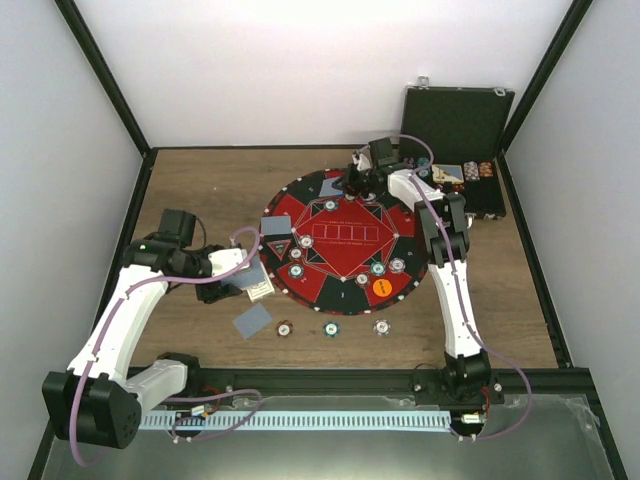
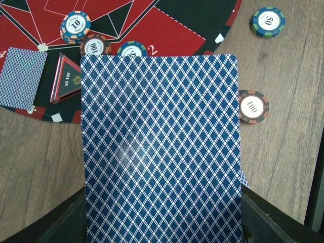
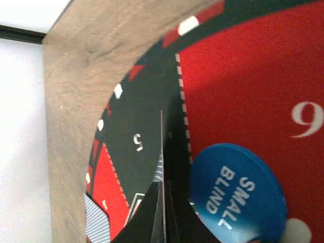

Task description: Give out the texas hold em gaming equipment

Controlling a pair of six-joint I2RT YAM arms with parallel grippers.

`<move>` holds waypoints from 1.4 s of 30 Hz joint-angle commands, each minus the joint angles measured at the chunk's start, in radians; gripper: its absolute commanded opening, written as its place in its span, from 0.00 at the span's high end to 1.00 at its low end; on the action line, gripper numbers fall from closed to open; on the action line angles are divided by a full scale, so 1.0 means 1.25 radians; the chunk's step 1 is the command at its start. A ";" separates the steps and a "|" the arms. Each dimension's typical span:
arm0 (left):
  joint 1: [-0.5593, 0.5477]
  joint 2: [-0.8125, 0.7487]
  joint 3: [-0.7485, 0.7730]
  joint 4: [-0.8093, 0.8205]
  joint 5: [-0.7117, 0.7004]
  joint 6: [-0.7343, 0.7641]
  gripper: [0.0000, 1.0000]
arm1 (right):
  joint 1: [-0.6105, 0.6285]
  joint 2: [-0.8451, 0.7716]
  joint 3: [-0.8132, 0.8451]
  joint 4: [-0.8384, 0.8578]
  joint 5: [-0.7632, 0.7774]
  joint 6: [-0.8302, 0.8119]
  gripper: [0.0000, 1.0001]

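My left gripper (image 2: 162, 225) is shut on a blue-diamond-backed playing card (image 2: 159, 152) that fills the left wrist view; it hovers by the left edge of the mat (image 1: 345, 235), as does the left gripper (image 1: 233, 283) seen from above. Beyond the card lie striped poker chips (image 2: 75, 26) (image 2: 267, 22) (image 2: 252, 106), a black triangular marker (image 2: 66, 83) and another card (image 2: 21, 78). Over the mat's far side, my right gripper (image 3: 164, 215) (image 1: 358, 183) is shut on a card seen edge-on (image 3: 162, 152), beside a blue SMALL BLIND button (image 3: 235, 195). An orange button (image 1: 381, 285) sits on the mat.
The open black hinged case (image 1: 458, 125) stands at the back right with chips inside. A card (image 1: 252, 321) and three chips (image 1: 286, 327) (image 1: 329, 328) (image 1: 381, 326) lie on the wooden table in front of the mat. White walls enclose the table.
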 commanded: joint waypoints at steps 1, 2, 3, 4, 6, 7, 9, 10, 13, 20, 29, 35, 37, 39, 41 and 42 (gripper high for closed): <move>-0.002 -0.008 0.009 -0.009 0.020 0.016 0.96 | 0.001 0.021 0.075 -0.039 0.011 -0.005 0.98; -0.002 -0.008 0.008 -0.008 0.021 0.017 0.96 | 0.000 0.019 0.079 -0.045 0.011 -0.005 0.95; -0.002 -0.008 0.006 -0.008 0.019 0.017 0.96 | -0.001 0.016 0.083 -0.049 0.010 -0.007 0.91; -0.002 -0.009 0.005 -0.007 0.017 0.016 0.96 | -0.001 0.010 0.084 -0.055 0.009 -0.010 0.85; -0.002 -0.009 0.002 -0.007 0.015 0.014 0.96 | -0.003 -0.006 0.085 -0.069 0.017 -0.020 0.70; -0.002 -0.011 0.001 -0.008 0.015 0.012 0.96 | -0.004 -0.015 0.084 -0.078 0.022 -0.025 0.65; -0.002 -0.012 0.000 -0.008 0.014 0.010 0.96 | -0.006 -0.042 0.081 -0.095 0.028 -0.036 0.57; -0.002 -0.013 -0.001 -0.007 0.012 0.008 0.96 | -0.006 -0.047 0.077 -0.102 0.032 -0.042 0.55; -0.002 -0.014 -0.006 -0.003 0.006 0.003 0.96 | -0.007 -0.110 0.052 -0.121 0.058 -0.057 0.51; -0.002 -0.010 -0.004 -0.005 -0.003 -0.007 0.96 | -0.008 -0.245 -0.068 -0.123 0.151 -0.085 0.43; -0.002 -0.011 -0.001 -0.008 -0.006 -0.019 0.96 | 0.050 -0.555 -0.497 0.078 0.114 -0.008 0.32; -0.002 -0.013 -0.001 -0.001 0.008 -0.025 0.96 | 0.214 -0.752 -0.774 0.260 0.025 0.124 0.18; -0.002 -0.014 -0.006 0.001 0.009 -0.026 0.96 | 0.270 -0.792 -0.848 0.324 0.002 0.185 0.17; -0.003 -0.016 -0.013 0.004 0.007 -0.026 0.96 | 0.322 -0.819 -0.904 0.379 -0.002 0.234 0.16; -0.003 -0.019 -0.018 0.003 0.007 -0.024 0.96 | 0.368 -0.830 -0.939 0.432 -0.004 0.272 0.15; -0.003 -0.021 -0.020 0.003 0.007 -0.024 0.96 | 0.389 -0.829 -0.950 0.456 -0.003 0.287 0.15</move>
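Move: The card in my right fingers goes down on the mat's far edge, its spot some 3 cm left, 1 cm ahead and 2 cm below my hand. The small blind button is about 1 cm back, level sideways; one chip lies 6 cm back and 3 cm left, another 3 cm back and 2 cm right. The pack in my left hand is about 33 cm back, 25 cm left and 9 cm higher. From my left hand, the card spot is 36 cm ahead, 24 cm right and 12 cm down. I lower the card the last 1.5 cm or so with my right hand and open my fingers wide to let go of it on the mat. Then I lift nearly straight up about 13 cm and sweep back some 30 cm, drifting right before swinging left towards the pack in my left hand, with the wrist ending turned about 15 degrees counter-clockwise. ##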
